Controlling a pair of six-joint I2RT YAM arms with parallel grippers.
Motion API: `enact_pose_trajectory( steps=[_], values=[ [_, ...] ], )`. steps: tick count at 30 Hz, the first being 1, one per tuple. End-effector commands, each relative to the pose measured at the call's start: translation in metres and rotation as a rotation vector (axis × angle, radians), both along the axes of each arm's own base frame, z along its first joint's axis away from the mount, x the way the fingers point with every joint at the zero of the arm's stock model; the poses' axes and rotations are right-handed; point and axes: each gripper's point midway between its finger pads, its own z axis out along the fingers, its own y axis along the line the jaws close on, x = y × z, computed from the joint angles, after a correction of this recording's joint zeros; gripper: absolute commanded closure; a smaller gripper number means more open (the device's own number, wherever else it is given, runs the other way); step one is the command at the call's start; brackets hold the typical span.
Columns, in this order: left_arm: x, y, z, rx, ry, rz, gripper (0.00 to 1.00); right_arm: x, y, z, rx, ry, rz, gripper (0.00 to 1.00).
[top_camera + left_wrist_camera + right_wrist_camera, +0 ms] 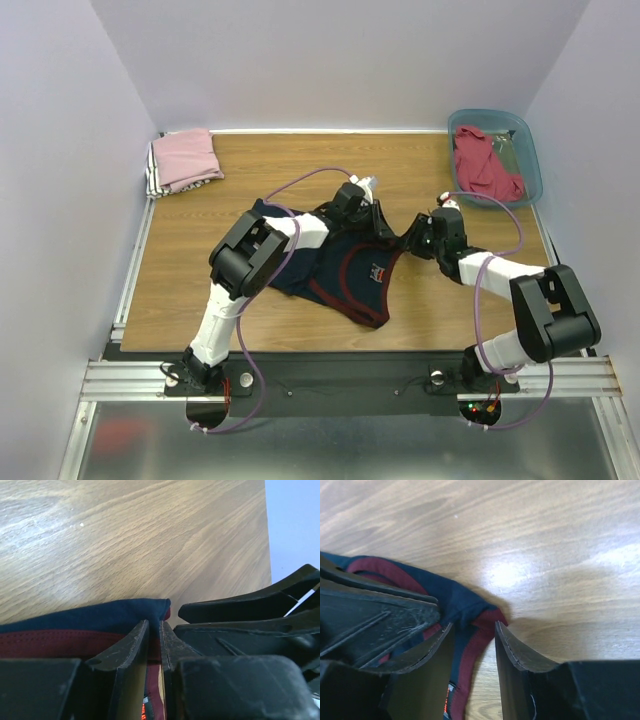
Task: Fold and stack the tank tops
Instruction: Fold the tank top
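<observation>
A navy tank top (345, 275) with maroon trim lies crumpled at the table's middle. My left gripper (383, 222) is partly open around its maroon-edged shoulder part, and the cloth (100, 617) is between the two fingers (154, 625). Just to the right, my right gripper (412, 240) stands open around a strap of the same top (450, 592), with a gap left beside the right finger (473, 625). A folded pink tank top (185, 158) rests at the back left corner. A red one (485, 165) lies in the bin.
The teal plastic bin (532, 160) sits at the back right corner. A striped cloth (153, 178) shows under the pink top. The two grippers are nearly touching each other. Bare wood (190, 260) surrounds the navy top, with grey walls on three sides.
</observation>
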Motion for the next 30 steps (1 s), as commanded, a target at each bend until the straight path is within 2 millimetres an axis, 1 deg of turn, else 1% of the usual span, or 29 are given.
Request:
enact_pose_trajectory(
  steps=[1,5,7,8,9,11,13,14,17,20,23,25,27,28,30],
  values=[
    [-0.002,-0.004,0.029,-0.039,-0.070,-0.014,0.74,0.007,0.005,0.003,0.008,0.000,-0.012,0.56],
    [-0.004,-0.005,0.021,-0.035,-0.057,-0.016,0.75,0.011,0.002,-0.005,-0.008,0.023,-0.032,0.56],
    [-0.005,-0.006,0.021,-0.037,-0.056,-0.020,0.75,0.014,0.001,-0.009,-0.014,0.037,-0.044,0.57],
    [-0.007,-0.007,0.020,-0.037,-0.052,-0.024,0.75,0.016,-0.002,-0.011,-0.024,0.040,-0.063,0.63],
    [-0.008,-0.007,0.019,-0.035,-0.052,-0.026,0.75,0.017,-0.004,-0.013,-0.029,0.043,-0.075,0.66],
    [-0.011,-0.008,0.016,-0.030,-0.048,-0.027,0.75,0.022,-0.005,-0.014,-0.036,0.049,-0.095,0.71],
    [-0.013,-0.008,0.011,-0.023,-0.038,-0.028,0.75,0.026,-0.005,-0.014,-0.039,0.054,-0.101,0.78],
    [-0.014,-0.009,0.006,-0.017,-0.028,-0.029,0.75,0.028,-0.006,-0.015,-0.044,0.055,-0.110,0.86],
    [-0.016,-0.011,-0.005,-0.001,-0.006,-0.023,0.75,0.031,-0.009,-0.015,-0.054,0.060,-0.127,0.95],
    [-0.016,-0.011,-0.019,0.023,0.021,-0.009,0.76,0.032,-0.011,-0.014,-0.062,0.057,-0.140,0.98],
    [-0.013,-0.013,-0.023,0.025,0.032,0.000,0.77,0.033,-0.015,-0.015,-0.079,0.061,-0.159,0.99],
    [-0.012,-0.014,-0.030,0.043,0.049,0.009,0.77,0.035,-0.021,-0.016,-0.104,0.067,-0.184,0.99],
    [-0.009,-0.018,-0.032,0.038,0.052,0.009,0.77,0.039,-0.023,-0.016,-0.113,0.071,-0.191,1.00],
    [-0.009,-0.020,-0.031,0.037,0.058,0.009,0.78,0.046,-0.023,-0.015,-0.111,0.072,-0.193,1.00],
    [-0.003,-0.026,-0.029,0.025,0.065,0.015,0.77,0.052,-0.022,-0.021,-0.116,0.092,-0.191,1.00]
  ],
)
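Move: The tank top's near-side corner, burgundy-edged, lies about 2 cm ahead of the right hand, roughly level with it sideways and some 4 cm below. The left gripper's tips stand about 5 cm to the right hand's left, and the small printed patch on the cloth lies about 8 cm back and 8 cm left of the right hand. From the left hand the same corner is some 3 cm to its right and 5 cm below. Down about 3 cm, then forward about 3 cm and some 2 cm to the right, the right hand brings its open fingers to the tank top's corner and closes them on it during the forward stretch, tipping slightly downward and turning a little clockwise. The left hand eases back, sinks about 3 cm to the cloth beside the corner, then edges right, its gap still narrowly open. ##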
